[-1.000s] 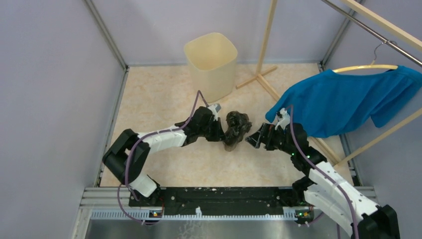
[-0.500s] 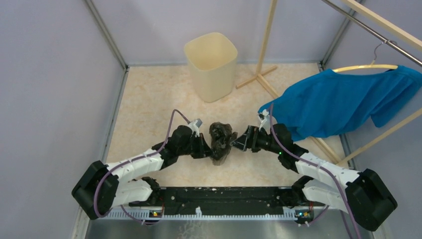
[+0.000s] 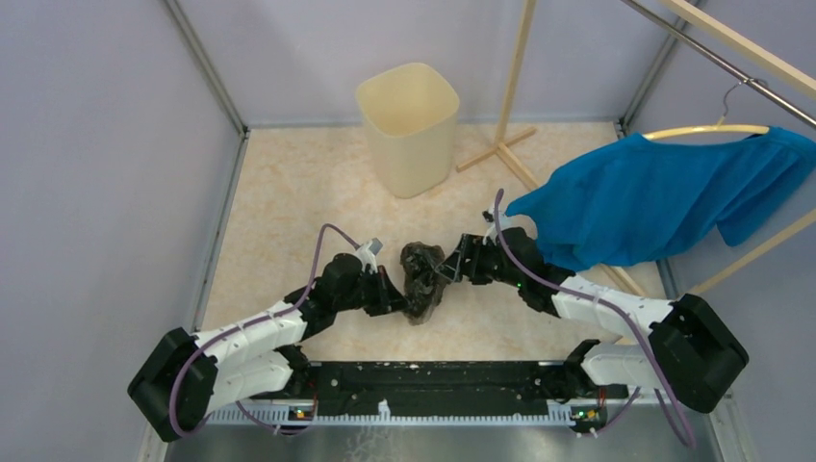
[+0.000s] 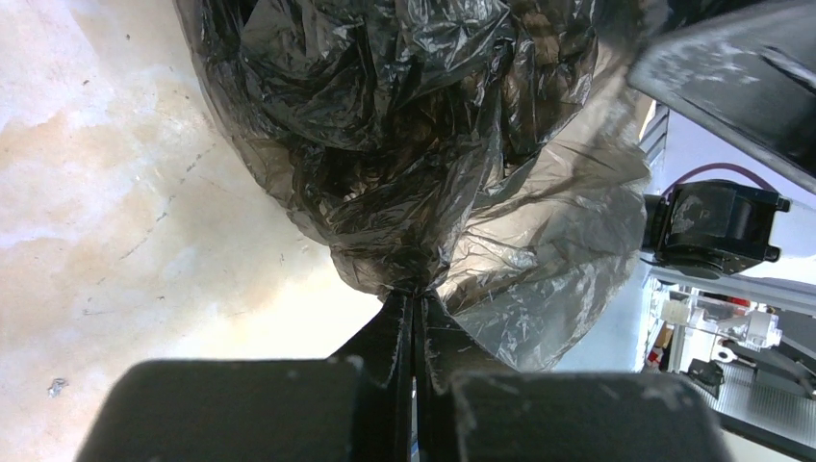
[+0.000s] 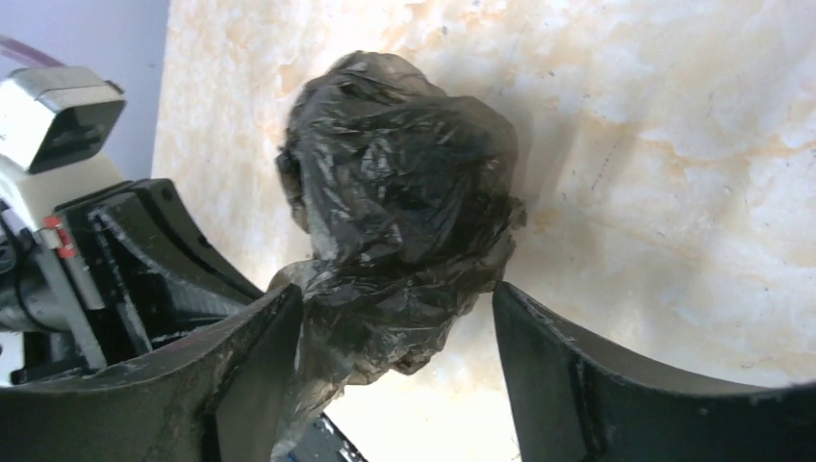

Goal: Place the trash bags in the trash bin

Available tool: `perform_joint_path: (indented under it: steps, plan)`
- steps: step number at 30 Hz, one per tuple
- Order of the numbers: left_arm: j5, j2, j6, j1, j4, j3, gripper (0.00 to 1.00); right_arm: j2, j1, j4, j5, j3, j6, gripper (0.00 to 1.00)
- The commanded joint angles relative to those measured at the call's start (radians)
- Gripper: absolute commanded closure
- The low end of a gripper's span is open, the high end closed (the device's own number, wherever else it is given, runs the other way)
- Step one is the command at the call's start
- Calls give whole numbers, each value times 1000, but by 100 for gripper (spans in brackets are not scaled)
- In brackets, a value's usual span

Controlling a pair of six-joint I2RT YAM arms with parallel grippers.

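The trash bag (image 3: 423,274) is a crumpled dark grey-brown plastic bundle hanging low over the marbled floor, in the middle of the top view. My left gripper (image 3: 400,294) is shut on a gathered neck of the trash bag (image 4: 385,144), its two fingers pressed together (image 4: 414,303). My right gripper (image 3: 446,269) is open and straddles the bag's other side (image 5: 404,212). Its left finger touches the plastic; its right finger stands just apart from it. The cream trash bin (image 3: 409,125) stands upright at the back, well away from both grippers.
A blue garment (image 3: 654,197) hangs on a hanger at the right, close behind my right arm. A wooden rack with its floor foot (image 3: 508,144) stands right of the bin. Grey walls enclose the floor on the left, back and right. The black base rail (image 3: 423,377) runs along the near edge.
The left arm has pulled back toward the near edge, bringing the bag with it. The right gripper has come in around the bag and its fingers have narrowed.
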Motion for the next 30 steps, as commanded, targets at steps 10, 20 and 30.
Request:
perform_joint_path:
  steps: [10, 20, 30]
  plan:
    - [2, -10, -8, 2, 7, 4, 82, -72, 15, 32, 22, -118, -20, 84]
    - [-27, -45, 94, 2, -173, 181, 38, -217, 15, 100, -27, -169, -74, 100]
    - [-57, 2, 217, 0, -300, 350, 7, -305, 14, 7, -59, -9, -182, 100]
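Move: The left fingers are shut on the near-left edge of the black trash bag, whose middle lies about 6 cm ahead, 4 cm to the right and 2 cm below. From the open right hand that middle is some 5 cm left, 2 cm back and 4 cm below. The trash bin's middle stands roughly 25 cm ahead of the right hand, 7 cm left and 6 cm higher; the wooden rack foot is about 27 cm ahead, 11 cm right and 6 cm below. The right hand sinks about 4 cm while drawing back 3 cm and to its right, shuts its fingers on the right-hand part of the trash bag, then climbs roughly 7 cm with the pinch kept, its tips tilting up. The left hand keeps its place and its pinch at first, opens wide to let go as the right closes, then rises about 8 cm and eases some 3 cm forward over the bag, fingertips tipping up about 10 degrees. ##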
